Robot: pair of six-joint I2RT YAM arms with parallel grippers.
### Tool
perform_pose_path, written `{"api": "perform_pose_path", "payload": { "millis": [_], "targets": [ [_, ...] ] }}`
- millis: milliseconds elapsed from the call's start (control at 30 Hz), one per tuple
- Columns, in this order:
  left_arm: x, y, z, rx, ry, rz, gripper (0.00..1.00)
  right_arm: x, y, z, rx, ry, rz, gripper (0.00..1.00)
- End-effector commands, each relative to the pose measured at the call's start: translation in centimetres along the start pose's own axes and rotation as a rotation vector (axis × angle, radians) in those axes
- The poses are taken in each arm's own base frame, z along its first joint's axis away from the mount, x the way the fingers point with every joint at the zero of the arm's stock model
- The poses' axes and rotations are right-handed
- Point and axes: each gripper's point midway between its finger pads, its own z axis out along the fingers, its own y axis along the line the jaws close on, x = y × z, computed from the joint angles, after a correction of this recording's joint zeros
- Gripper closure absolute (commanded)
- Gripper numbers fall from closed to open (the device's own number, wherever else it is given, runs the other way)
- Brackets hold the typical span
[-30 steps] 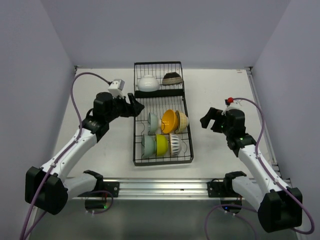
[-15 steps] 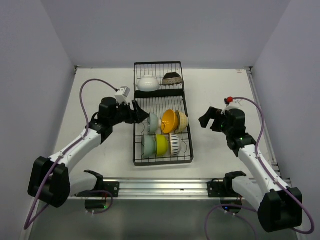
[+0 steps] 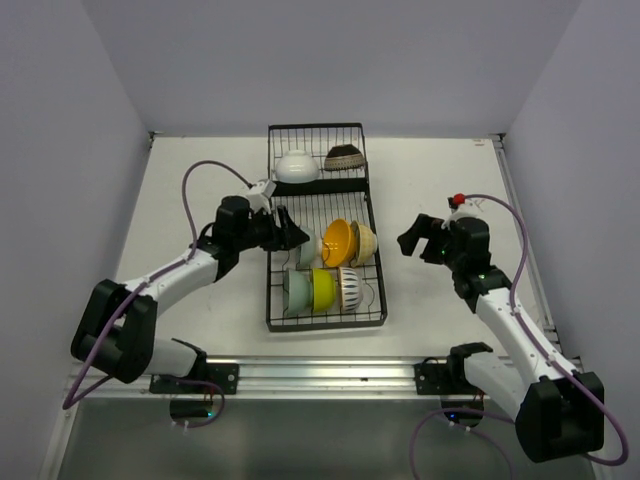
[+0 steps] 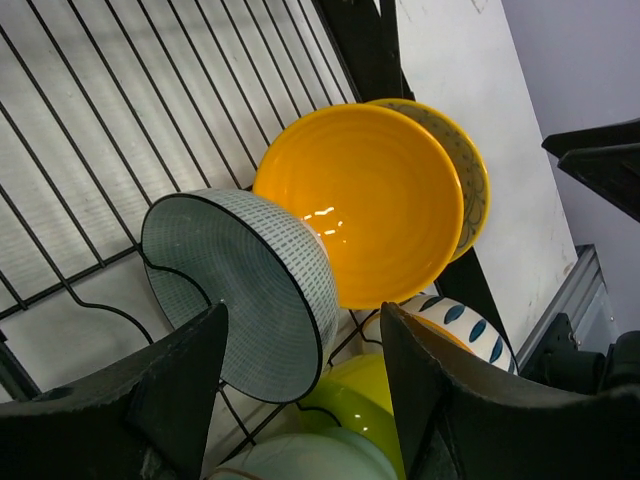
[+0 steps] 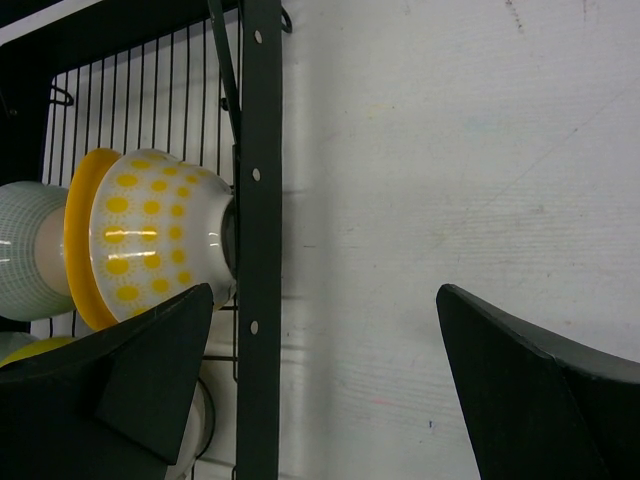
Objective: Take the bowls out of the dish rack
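The black wire dish rack [image 3: 377, 322] lies in the middle of the table. Its small far section holds a white bowl [image 3: 296, 167] and a dark brown patterned bowl [image 3: 343, 158]. The larger section holds a pale green bowl [image 3: 308, 245], an orange bowl [image 3: 338, 242], a cream bowl [image 3: 364, 243], a second pale green bowl [image 3: 297, 291], a yellow-green bowl [image 3: 323, 289] and a striped white bowl [image 3: 349, 285]. My left gripper [image 3: 290, 237] is open, its jaws either side of the upper pale green bowl's [image 4: 240, 290] rim. My right gripper [image 3: 420, 240] is open and empty, right of the rack.
In the right wrist view the rack's right edge bar [image 5: 260, 250] runs between my fingers, with the cream dotted bowl [image 5: 160, 225] just left of it and bare white table [image 5: 450, 200] to the right. Walls close in the table's left, far and right sides.
My left gripper has moved right, from beside the rack's left edge to over the rack at the upper pale green bowl. The right arm has hardly moved.
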Motion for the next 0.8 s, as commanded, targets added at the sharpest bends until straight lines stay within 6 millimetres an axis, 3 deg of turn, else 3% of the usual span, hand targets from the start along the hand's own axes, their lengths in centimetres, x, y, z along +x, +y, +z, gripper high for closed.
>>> {"api": "perform_pose_path", "payload": {
  "millis": [0, 100, 267, 567, 767],
  "targets": [
    [-0.8, -1.5, 1.0, 0.05, -0.026, 0.014, 0.34, -0.7, 0.4, 0.2, -0.019, -0.029, -0.008, 0.01],
    [-0.2, -1.5, 1.3, 0.054, -0.014, -0.001, 0.42, -0.8, 0.4, 0.2, -0.017, -0.032, -0.008, 0.01],
    [0.0, -2.4, 1.8, 0.081, -0.014, -0.006, 0.45, -0.8, 0.4, 0.3, -0.016, -0.029, -0.008, 0.02],
    [1.3, -1.6, 2.8, 0.05, 0.016, -0.045, 0.56, -0.7, 0.3, 0.3, -0.01, -0.028, -0.008, 0.02],
    [1.6, -1.2, 3.0, 0.041, 0.011, -0.074, 0.74, -0.7, 0.2, 0.4, -0.004, -0.025, -0.005, 0.01]
  ]
}}
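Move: Just right of the left hand lies the pale grey dotted bowl, on its side with its mouth to the left: its middle is about 4 cm right, 1 cm ahead and 7 cm down. The orange bowl stands some 11 cm right and 2 cm ahead. Of the back row, the pale green bowl is 10 cm back and 2 cm right, the lime bowl 10 cm back and 8 cm right. For the right hand, the dotted bowl is roughly 26 cm left, 1 cm ahead and 7 cm down. Easing right and down, about 2.5 cm each way, the left hand takes its half-open fingers onto the upper near rim of the dotted bowl, tipping down some 5 degrees. The fingers narrow all the way until they straddle the bowl's wall with a small gap, one inside the mouth and the other outside; whether both pads already touch can't be seen. ##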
